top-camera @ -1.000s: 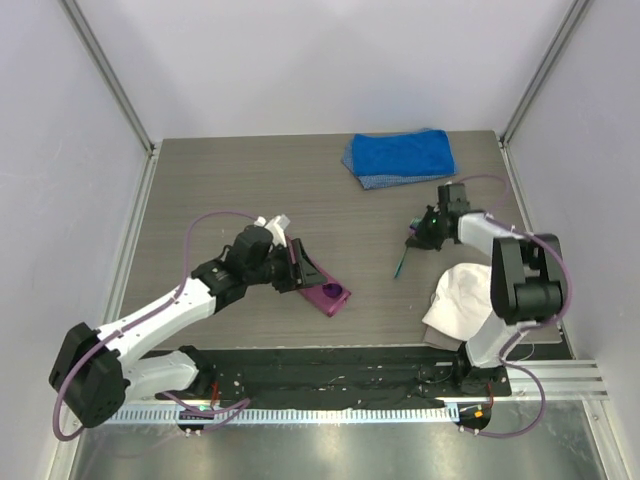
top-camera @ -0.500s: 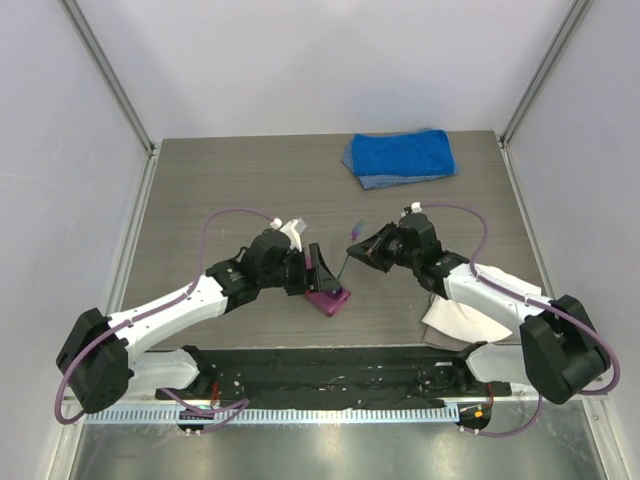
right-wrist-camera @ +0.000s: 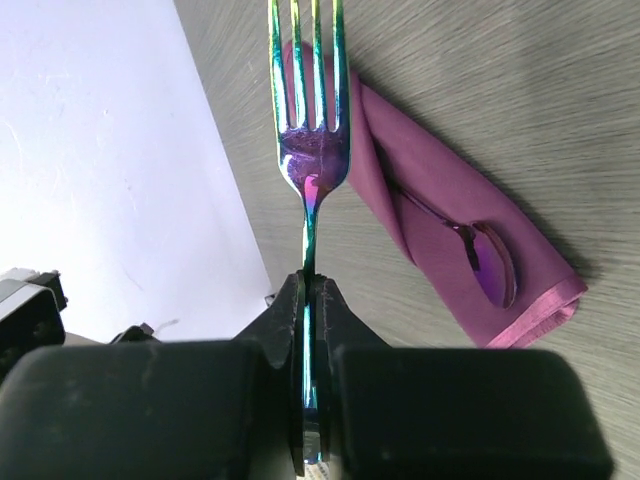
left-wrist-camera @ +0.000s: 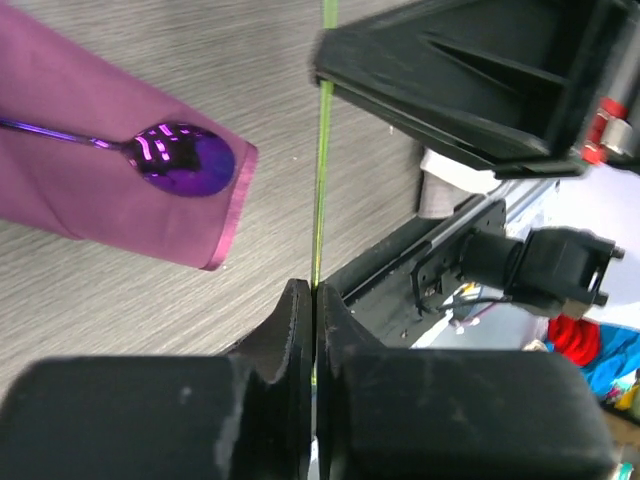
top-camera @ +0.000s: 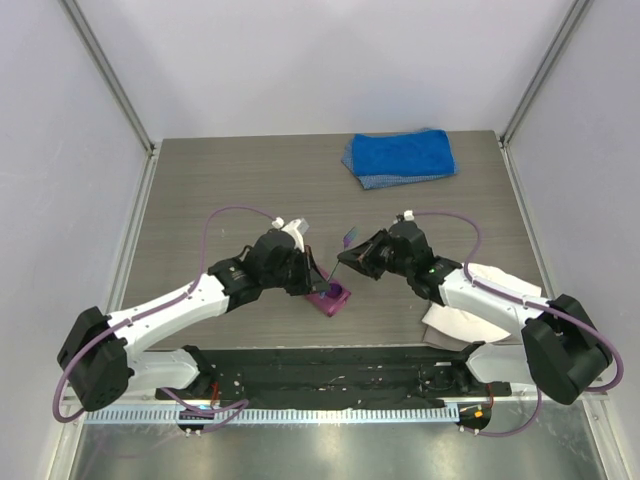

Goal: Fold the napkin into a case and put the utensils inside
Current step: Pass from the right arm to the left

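Observation:
The napkin (top-camera: 330, 299) lies folded as a narrow magenta case (left-wrist-camera: 90, 170) (right-wrist-camera: 440, 200) on the table's near middle. The purple spoon (left-wrist-camera: 185, 160) (right-wrist-camera: 490, 260) rests on it, its bowl near the hemmed end. Above the case, my right gripper (top-camera: 354, 262) (right-wrist-camera: 308, 278) is shut on the handle of the iridescent fork (right-wrist-camera: 310, 150) (top-camera: 347, 238), tines pointing away from it. My left gripper (top-camera: 321, 275) (left-wrist-camera: 315, 290) is shut too, on the thin edge of the same fork (left-wrist-camera: 322, 180), which runs up past the right gripper's black body.
A thick blue towel (top-camera: 400, 158) lies at the back right. A white cloth (top-camera: 470, 305) sits under the right arm near the front right. A black mat (top-camera: 330, 370) covers the near edge between the arm bases.
My right arm has swung in from the right with the fork to above the case. My left gripper opened wide, shifted toward it, then shut on the fork.

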Available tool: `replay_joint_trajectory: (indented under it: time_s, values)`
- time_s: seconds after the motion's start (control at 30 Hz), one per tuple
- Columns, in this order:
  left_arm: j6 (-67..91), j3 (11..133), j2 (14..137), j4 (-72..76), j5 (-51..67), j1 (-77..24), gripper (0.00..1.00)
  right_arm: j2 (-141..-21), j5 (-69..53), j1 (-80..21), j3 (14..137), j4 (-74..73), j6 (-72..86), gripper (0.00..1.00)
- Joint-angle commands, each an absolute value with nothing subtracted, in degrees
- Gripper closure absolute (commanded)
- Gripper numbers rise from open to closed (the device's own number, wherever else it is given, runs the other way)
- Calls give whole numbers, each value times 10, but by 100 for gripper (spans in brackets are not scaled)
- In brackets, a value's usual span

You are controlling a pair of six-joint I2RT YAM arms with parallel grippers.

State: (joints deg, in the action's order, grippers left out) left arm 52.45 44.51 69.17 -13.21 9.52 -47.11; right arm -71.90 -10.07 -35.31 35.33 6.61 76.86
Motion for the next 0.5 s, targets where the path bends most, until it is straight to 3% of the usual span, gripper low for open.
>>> replay_joint_trajectory:
  time_s: [0.0,0.07,0.1,0.13,0.23,0.47]
  values:
    - [492,475,668,-195,73,-468,100,-716,-162,-356,386,117,724,81]
    - [468,483,657,-219,97,-461,100,-744,-194,-355,469,27,572,57]
    - [457,488,646,-254,109,-453,100,-754,-199,-356,505,-35,513,54]
    - [445,491,642,-274,122,-448,100,-761,-193,-359,534,-133,387,52]
    - [403,493,611,-339,147,-440,100,-754,-190,-359,580,-206,217,45]
    - [345,513,546,-457,227,-431,100,-764,-255,-359,644,-314,20,41]
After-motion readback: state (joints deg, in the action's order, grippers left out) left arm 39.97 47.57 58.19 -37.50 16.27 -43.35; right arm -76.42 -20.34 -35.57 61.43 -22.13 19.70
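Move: The fork is already shut in both grippers: my left hand has its handle end, so its middle is about 6 cm ahead and 3 cm right, while my right hand holds it at mid-handle. The folded napkin's middle lies about 5 cm ahead, 2 cm left and 13 cm below my left hand. The spoon's bowl on it is some 3 cm ahead, 2 cm right and 13 cm down. I open my right fingers and let go of the fork, lifting that hand about 5 cm clear while its wrist rolls some 55 degrees. My left hand keeps its pinch on the handle end and draws the fork out from the right gripper, going left and then also back, about 8 cm in all. ##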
